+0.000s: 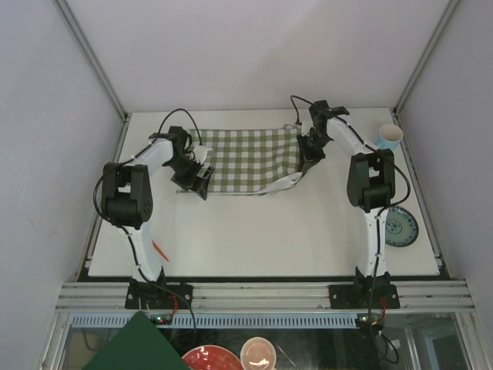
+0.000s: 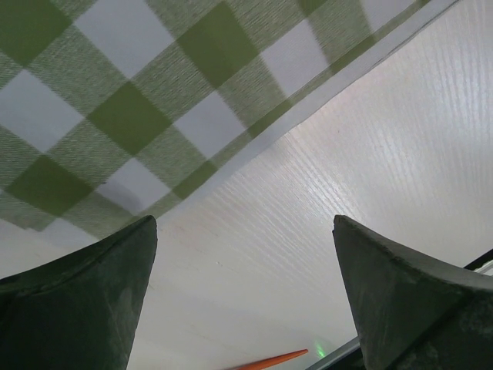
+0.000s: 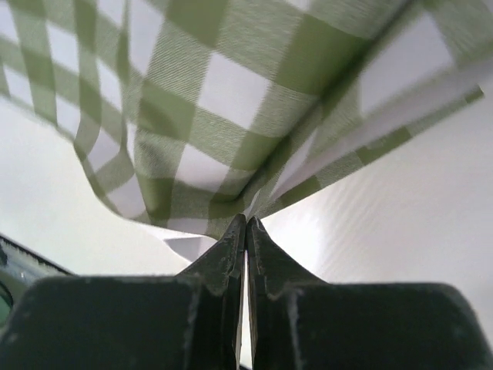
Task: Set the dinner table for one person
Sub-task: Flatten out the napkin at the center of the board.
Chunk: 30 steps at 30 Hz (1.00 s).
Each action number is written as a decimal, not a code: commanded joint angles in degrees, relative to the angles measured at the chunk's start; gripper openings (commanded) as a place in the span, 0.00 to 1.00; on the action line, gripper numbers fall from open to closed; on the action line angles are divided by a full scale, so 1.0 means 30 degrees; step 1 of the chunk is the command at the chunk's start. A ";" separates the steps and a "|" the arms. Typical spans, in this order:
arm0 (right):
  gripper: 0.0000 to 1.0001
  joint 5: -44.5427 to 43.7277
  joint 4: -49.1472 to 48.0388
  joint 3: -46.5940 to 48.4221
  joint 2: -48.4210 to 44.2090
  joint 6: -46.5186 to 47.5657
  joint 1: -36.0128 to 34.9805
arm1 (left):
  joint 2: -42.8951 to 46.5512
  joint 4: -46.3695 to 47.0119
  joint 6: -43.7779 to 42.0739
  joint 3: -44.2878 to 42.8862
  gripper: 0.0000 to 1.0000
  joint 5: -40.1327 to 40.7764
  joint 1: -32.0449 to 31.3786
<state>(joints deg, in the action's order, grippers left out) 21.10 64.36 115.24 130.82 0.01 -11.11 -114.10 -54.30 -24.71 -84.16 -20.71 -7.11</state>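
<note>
The dinner table (image 1: pixel 269 231) is a large off-white top. A green-and-white checked cloth (image 1: pixel 246 158) lies on its far middle, its right edge folded up. My right gripper (image 1: pixel 308 158) is at that right edge. In the right wrist view it (image 3: pixel 246 221) is shut on a pinched fold of the cloth (image 3: pixel 231 92), which hangs lifted above the table. My left gripper (image 1: pixel 196 176) is at the cloth's near left corner. It (image 2: pixel 243 223) stands wide open over bare tabletop, the cloth's edge (image 2: pixel 154 116) just beyond its fingertips.
A blue-and-white cup (image 1: pixel 390 137) stands at the far right corner. A patterned plate (image 1: pixel 400 226) lies by the right edge. A thin orange stick (image 1: pixel 159 250) lies near the left arm's base. Below the table's front rail sit a red bowl (image 1: pixel 206 358) and a pink bowl (image 1: pixel 258 353).
</note>
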 commanded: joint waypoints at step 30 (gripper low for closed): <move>0.48 -0.2351 0.1003 -0.1579 -0.3279 0.6221 0.2070 | 0.1589 -0.0092 -0.0757 0.0190 1.00 -0.0671 0.0051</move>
<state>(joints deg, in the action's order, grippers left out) 16.99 70.96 107.35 118.48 13.85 -9.04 -112.81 -54.52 -25.65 -84.09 -21.17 -7.11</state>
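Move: The shut right fingers already hold the raised right end of the napkin, roughly 4 cm over the board. From them the board's centre lies about 13 cm left and 6 cm back, the napkin's middle some 17 cm left and 1 cm back, its turned-up near edge about 7 cm left and 7 back, and the blue cup roughly 26 cm right and 6 ahead. From the open left hand, the board's centre is some 17 cm right and 1 ahead. Back towards its base by about 10 cm, and to the left and up by roughly 5 each, the right hand draws the held end of the napkin, turning a little counter-clockwise. There the fingers open about halfway and let go; staying raised, the hand then swings right and forward, clear of the cloth. ##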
